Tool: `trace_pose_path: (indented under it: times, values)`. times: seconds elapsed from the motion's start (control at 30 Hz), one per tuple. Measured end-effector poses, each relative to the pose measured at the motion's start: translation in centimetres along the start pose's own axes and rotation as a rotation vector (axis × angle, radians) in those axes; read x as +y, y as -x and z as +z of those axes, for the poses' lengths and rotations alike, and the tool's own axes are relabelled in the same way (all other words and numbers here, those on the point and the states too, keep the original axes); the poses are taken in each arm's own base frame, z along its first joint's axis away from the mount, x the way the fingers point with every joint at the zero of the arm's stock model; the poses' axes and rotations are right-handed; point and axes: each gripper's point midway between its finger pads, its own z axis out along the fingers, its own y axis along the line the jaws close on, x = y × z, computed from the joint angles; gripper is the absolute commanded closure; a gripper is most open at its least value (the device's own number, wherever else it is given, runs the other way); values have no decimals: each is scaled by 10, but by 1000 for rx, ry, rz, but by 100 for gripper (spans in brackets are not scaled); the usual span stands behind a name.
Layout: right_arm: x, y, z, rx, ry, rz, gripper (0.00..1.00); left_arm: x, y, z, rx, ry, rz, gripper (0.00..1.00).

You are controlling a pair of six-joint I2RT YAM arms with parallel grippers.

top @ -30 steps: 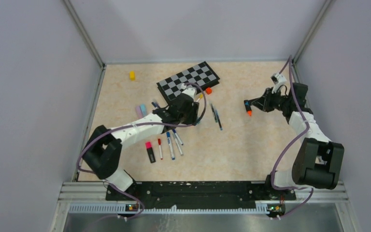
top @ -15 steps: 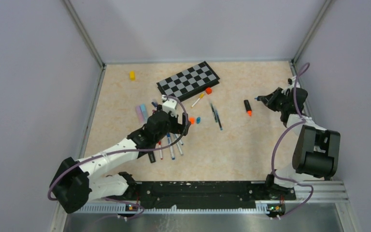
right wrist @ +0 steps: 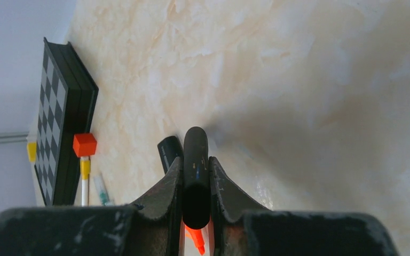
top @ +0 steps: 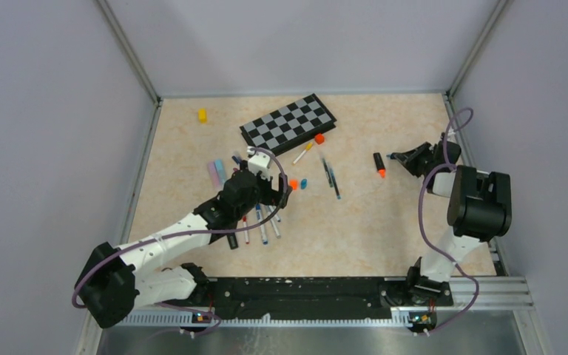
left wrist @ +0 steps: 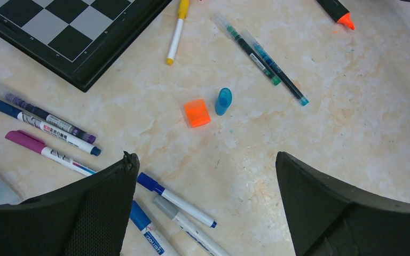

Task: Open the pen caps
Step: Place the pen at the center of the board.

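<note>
My left gripper (top: pixel 279 194) (left wrist: pixel 205 157) hangs open and empty over several white-barrelled pens (left wrist: pixel 177 200) lying side by side. A loose orange pen cap (left wrist: pixel 197 112) (top: pixel 293 183) and a blue pen cap (left wrist: pixel 223 101) (top: pixel 304 183) lie on the table just beyond its fingertips. My right gripper (top: pixel 403 157) (right wrist: pixel 196 160) is shut on a black highlighter with a blue tip. To its left lies a black highlighter (top: pixel 379 164) (right wrist: pixel 168 152) with its orange tip bared.
A black-and-grey chessboard (top: pixel 288 123) lies at the back, with an orange block (top: pixel 319 138) and a yellow-capped pen (left wrist: pixel 175 32) beside it. Two thin green pens (top: pixel 331 177) lie mid-table. A yellow block (top: pixel 202 115) sits far left, and pastel highlighters (top: pixel 217 171) lie left of my left arm.
My left gripper drew back from the chessboard toward the near side and opened wide. My right gripper pulled away to the right, leaving the orange-tipped highlighter on the table.
</note>
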Motion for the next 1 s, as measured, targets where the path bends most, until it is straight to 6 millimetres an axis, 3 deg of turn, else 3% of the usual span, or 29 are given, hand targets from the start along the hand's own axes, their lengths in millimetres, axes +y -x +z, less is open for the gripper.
trace_pose_path:
  times: [0.13, 0.27, 0.53, 1.0]
  values:
    - [1, 0, 3, 0, 15, 31, 70, 0, 1, 0, -2, 0, -1, 1]
    - [1, -5, 4, 23, 26, 42, 62, 0, 0, 1, 1, 1, 0, 1]
    - [3, -21, -5, 102, 39, -7, 34, 0, 1, 1, -2, 1, 1, 1]
    - [9, -35, -63, 206, 6, -279, 31, -7, 18, -13, -61, -51, 21, 1]
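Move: The right hand still pinches the blue-tipped highlighter low over the table. Its resting place is the bare spot about 3 cm to the left, 1 cm back and 3 cm below, with the orange-tipped highlighter lying roughly 8 cm to the left and 1 cm back. The green and blue gel pens lie some 25 cm left and 7 cm back. From the left hand that spot is about 17 cm ahead, 38 cm to the right and 14 cm below. Open the right gripper to about two thirds to let go of the blue-tipped highlighter beside the orange one, easing the hand slightly left and down as the fingers part. Then draw it back about 6 cm, away from the highlighter, rising nearly 3 cm and turning some 15 degrees counter-clockwise. Hold the left hand still with its fingers wide, then lift it about 2 cm at the end. ##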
